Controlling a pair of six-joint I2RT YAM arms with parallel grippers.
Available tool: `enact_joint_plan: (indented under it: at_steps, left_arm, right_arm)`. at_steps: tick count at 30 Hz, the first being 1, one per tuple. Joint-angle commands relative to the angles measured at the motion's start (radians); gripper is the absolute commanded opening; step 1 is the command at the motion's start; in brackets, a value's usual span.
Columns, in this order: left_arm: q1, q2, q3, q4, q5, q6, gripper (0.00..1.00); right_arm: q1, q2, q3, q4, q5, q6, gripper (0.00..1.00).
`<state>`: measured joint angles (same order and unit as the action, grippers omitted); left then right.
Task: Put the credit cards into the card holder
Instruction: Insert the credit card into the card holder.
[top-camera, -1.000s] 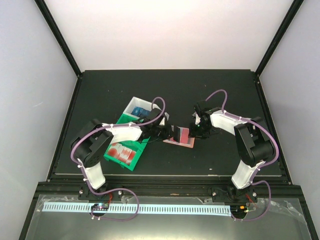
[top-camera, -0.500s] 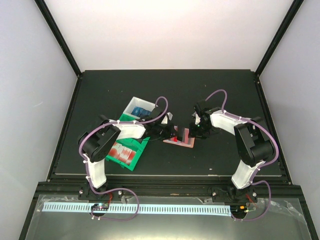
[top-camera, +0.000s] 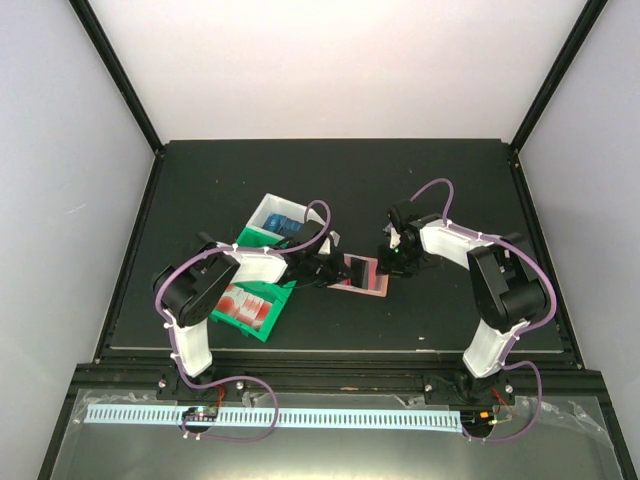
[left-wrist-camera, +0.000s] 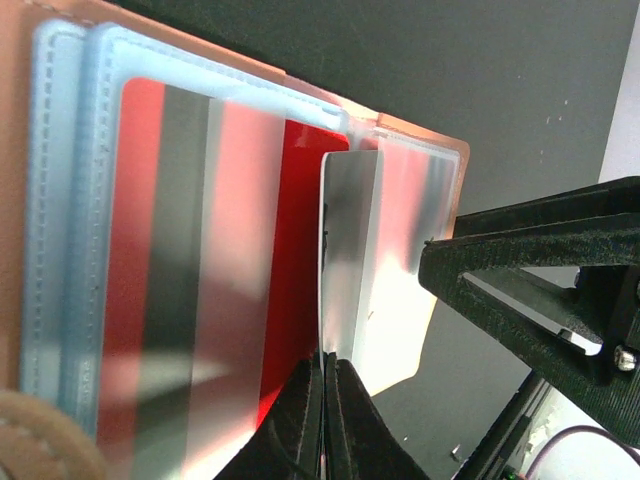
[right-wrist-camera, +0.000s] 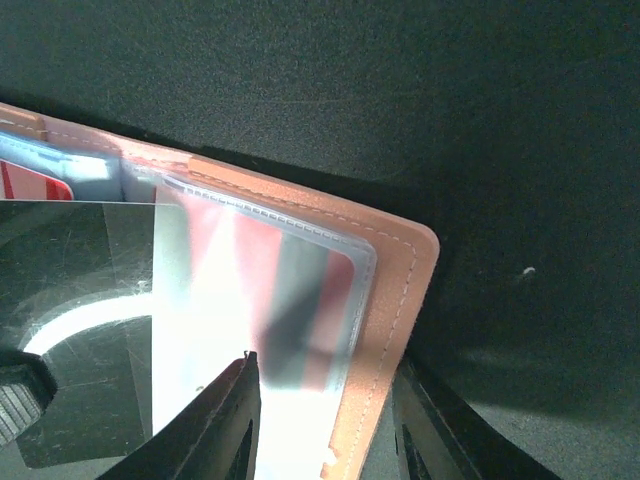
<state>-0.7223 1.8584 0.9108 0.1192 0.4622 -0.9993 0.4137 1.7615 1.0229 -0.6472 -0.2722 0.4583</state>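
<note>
The salmon-brown card holder (top-camera: 368, 279) lies open mid-table, its pale blue pockets (left-wrist-camera: 75, 200) holding red cards (left-wrist-camera: 235, 230). My left gripper (left-wrist-camera: 326, 385) is shut on a glossy credit card (left-wrist-camera: 350, 240), seen almost edge-on, whose far end meets the mouth of the holder's right pocket. From above, that gripper (top-camera: 334, 270) sits at the holder's left edge. My right gripper (right-wrist-camera: 325, 420) is open and straddles the holder's right corner (right-wrist-camera: 400, 270). One finger (right-wrist-camera: 232, 415) is over the clear pocket and the other is just off the leather edge.
A green bin (top-camera: 262, 327) with red and white cards (top-camera: 245, 303) stands left of the holder under the left arm. A white bin (top-camera: 263, 211) holding something blue (top-camera: 283, 224) is behind it. The right gripper's finger (left-wrist-camera: 530, 290) is close to the held card.
The left arm has swung its elbow in and lowered its gripper slightly, and the held card now lies flatter over the holder. The right arm has stayed put.
</note>
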Motion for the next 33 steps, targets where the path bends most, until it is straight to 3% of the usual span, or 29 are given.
enact_joint_plan:
  at_steps: [1, 19, 33]
  left_arm:
    - [-0.01, 0.017, 0.002, -0.032, 0.024, -0.009, 0.01]
    - [-0.075, 0.143, 0.16, -0.111, 0.09, 0.083, 0.02]
    - [-0.086, 0.026, 0.227, -0.369, -0.025, 0.196, 0.36]
  right_arm:
    - [0.008, 0.067, -0.031, 0.015, 0.001, 0.002, 0.39]
    - [0.008, 0.053, -0.058, 0.088, -0.098, 0.053, 0.38]
    - [0.008, -0.044, -0.053, 0.061, -0.004, 0.066, 0.43]
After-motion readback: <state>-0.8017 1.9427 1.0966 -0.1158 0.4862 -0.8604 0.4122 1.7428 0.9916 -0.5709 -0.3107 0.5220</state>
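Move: The mouth of the card holder's right-hand pocket faces the dark card pinched in the left hand. The pocket's middle lies about 6 cm to this hand's right, 1 cm back and 1 cm lower. The holder's own middle is some 3 cm right and 2 cm back. The white box stands roughly 15 cm left and 11 cm ahead, the red-white cards about 23 cm left and 9 cm back. From the right hand, the pocket's middle is about 3 cm left, 1 cm back and 1 cm below. The dark card, still pinched by its left edge, is slid rightwards about 3.5 cm into the holder's right-hand pocket by the left hand, which turns clockwise some 10 degrees. That hand then drifts back about 2 cm and sinks slightly as its fingers open and let the card go. The right hand stays astride the holder's right edge, creeping 1 cm left to brace it. ##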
